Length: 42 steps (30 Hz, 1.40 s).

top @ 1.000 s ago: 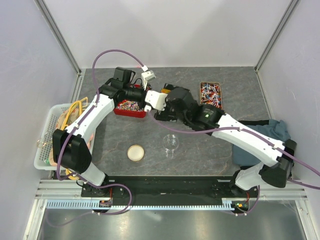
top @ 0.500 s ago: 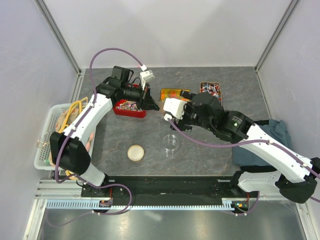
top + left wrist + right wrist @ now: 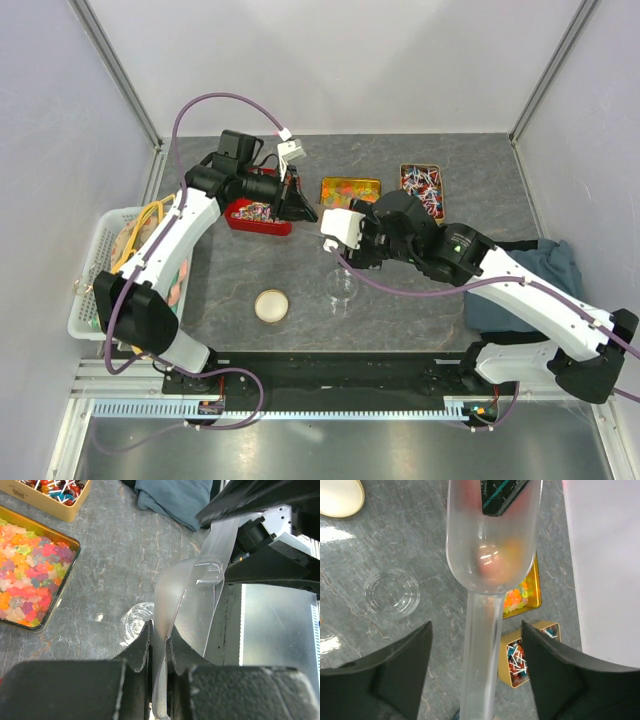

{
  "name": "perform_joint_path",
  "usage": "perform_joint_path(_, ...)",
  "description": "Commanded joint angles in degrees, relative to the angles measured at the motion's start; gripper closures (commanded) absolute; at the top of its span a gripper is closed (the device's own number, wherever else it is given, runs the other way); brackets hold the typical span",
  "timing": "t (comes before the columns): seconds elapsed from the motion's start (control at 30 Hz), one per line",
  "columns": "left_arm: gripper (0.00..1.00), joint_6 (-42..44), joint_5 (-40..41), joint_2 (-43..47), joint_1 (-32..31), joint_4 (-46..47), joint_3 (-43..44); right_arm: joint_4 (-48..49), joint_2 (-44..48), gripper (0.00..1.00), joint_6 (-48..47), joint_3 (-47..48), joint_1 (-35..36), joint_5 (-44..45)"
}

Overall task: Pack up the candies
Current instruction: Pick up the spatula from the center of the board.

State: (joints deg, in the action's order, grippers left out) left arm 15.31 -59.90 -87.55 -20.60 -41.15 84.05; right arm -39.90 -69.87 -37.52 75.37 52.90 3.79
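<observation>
The candies [image 3: 257, 210], small pink and purple wrapped sweets, fill a red tray [image 3: 262, 228] at the back left. Just right of that tray, my left gripper [image 3: 298, 207] [image 3: 160, 630] is shut on the rim of a clear plastic scoop [image 3: 186, 587] [image 3: 492, 540]. The scoop's handle [image 3: 479, 655] runs back between the fingers of my right gripper [image 3: 328, 238] [image 3: 476, 630]. Those fingers stand open on either side of the handle, clear of it. The scoop's bowl looks empty.
A gold tray of gummy sweets [image 3: 350, 188] and a gold tin of lollipops [image 3: 421, 187] sit at the back. A clear cup [image 3: 343, 285] and a round lid [image 3: 271, 305] lie nearer. A white basket [image 3: 88, 290] stands left, a blue cloth [image 3: 545, 262] right.
My right arm has pulled back to the right, away from the red tray, and now faces the scoop's handle. The left gripper has kept its hold by the tray.
</observation>
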Motion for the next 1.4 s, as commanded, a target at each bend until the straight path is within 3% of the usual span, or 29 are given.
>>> perform_joint_path(0.0, 0.98, 4.11, -3.64, 2.91, 0.03, -1.92, 1.12, 1.49, -1.50, 0.25, 0.95, 2.32, -0.52, -3.70)
perform_joint_path(0.17, 0.98, 5.43, -4.61, 3.26, -0.05, -3.41, 0.59, 2.19, -3.08, 0.28, 1.74, 3.98, -0.52, -5.46)
perform_joint_path(0.43, 0.98, 7.19, -4.88, 3.61, -0.32, -5.00, -0.90, 2.11, -5.54, 0.41, 2.89, 8.56, -0.52, -6.25)
perform_joint_path(0.53, 0.98, 7.28, -5.14, 3.88, -0.40, -5.08, -1.61, 2.63, -6.07, 0.49, 3.15, 8.91, -0.52, -5.99)
perform_joint_path(0.6, 0.98, 7.36, -5.40, 3.96, -0.41, -5.09, -1.87, 2.90, -6.68, 0.65, 3.33, 8.91, -0.52, -6.08)
perform_joint_path(0.67, 0.98, 7.36, -5.58, 3.96, -0.32, -5.08, -1.87, 3.51, -7.12, 0.69, 4.11, 9.00, -0.43, -5.64)
perform_joint_path(0.7, 0.98, 7.36, -5.58, 3.96, -0.40, -5.17, -1.79, 3.69, -7.65, 0.77, 4.47, 9.00, -0.52, -5.38)
perform_joint_path(0.83, 0.98, 7.28, -5.84, 3.88, -0.41, -5.17, -1.70, 5.79, -7.83, 0.75, 6.23, 8.30, -0.52, -4.14)
perform_joint_path(0.9, 0.98, 7.37, -5.84, 3.70, -0.41, -5.17, -1.52, 7.11, -7.30, 0.83, 6.67, 7.51, -0.52, -2.21)
perform_joint_path(1.13, 0.98, 6.93, -6.46, 2.65, -0.49, -5.17, -0.82, 8.08, -7.30, 0.90, 6.84, 6.45, -0.52, -3.00)
perform_joint_path(1.17, 0.98, 6.93, -6.37, 2.56, -0.41, -5.17, -0.64, 8.00, -7.65, 0.97, 6.84, 6.63, -0.52, -3.00)
perform_joint_path(1.37, 0.98, 6.84, -6.55, 2.47, -0.49, -5.17, -0.47, 7.56, -8.53, 1.00, 7.81, 7.42, -0.52, -2.04)
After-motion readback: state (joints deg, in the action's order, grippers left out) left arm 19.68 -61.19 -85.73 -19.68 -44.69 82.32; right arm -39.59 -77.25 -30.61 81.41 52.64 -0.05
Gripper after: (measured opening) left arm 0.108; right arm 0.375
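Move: The spatula hangs in the air, its bowl rim in the left fingers; the neck of its handle is about 2 cm ahead and 2 cm left of the right hand point, level with it, or some 6 cm right of and 2 cm behind the left one. On the table, roughly 26 cm below the right hand, the glass dish sits 8 cm back and 3 cm left, and the gummy tin 8 cm ahead and 2 cm left. The spatula's handle is taken by the right hand just below the bowl: the open fingers advance some 3 cm to the left towards the left hand, dip and come back level, then shut from both sides until they grip it. The left hand keeps its pinch on the bowl rim, easing back about 1.5 cm and then a little left. ##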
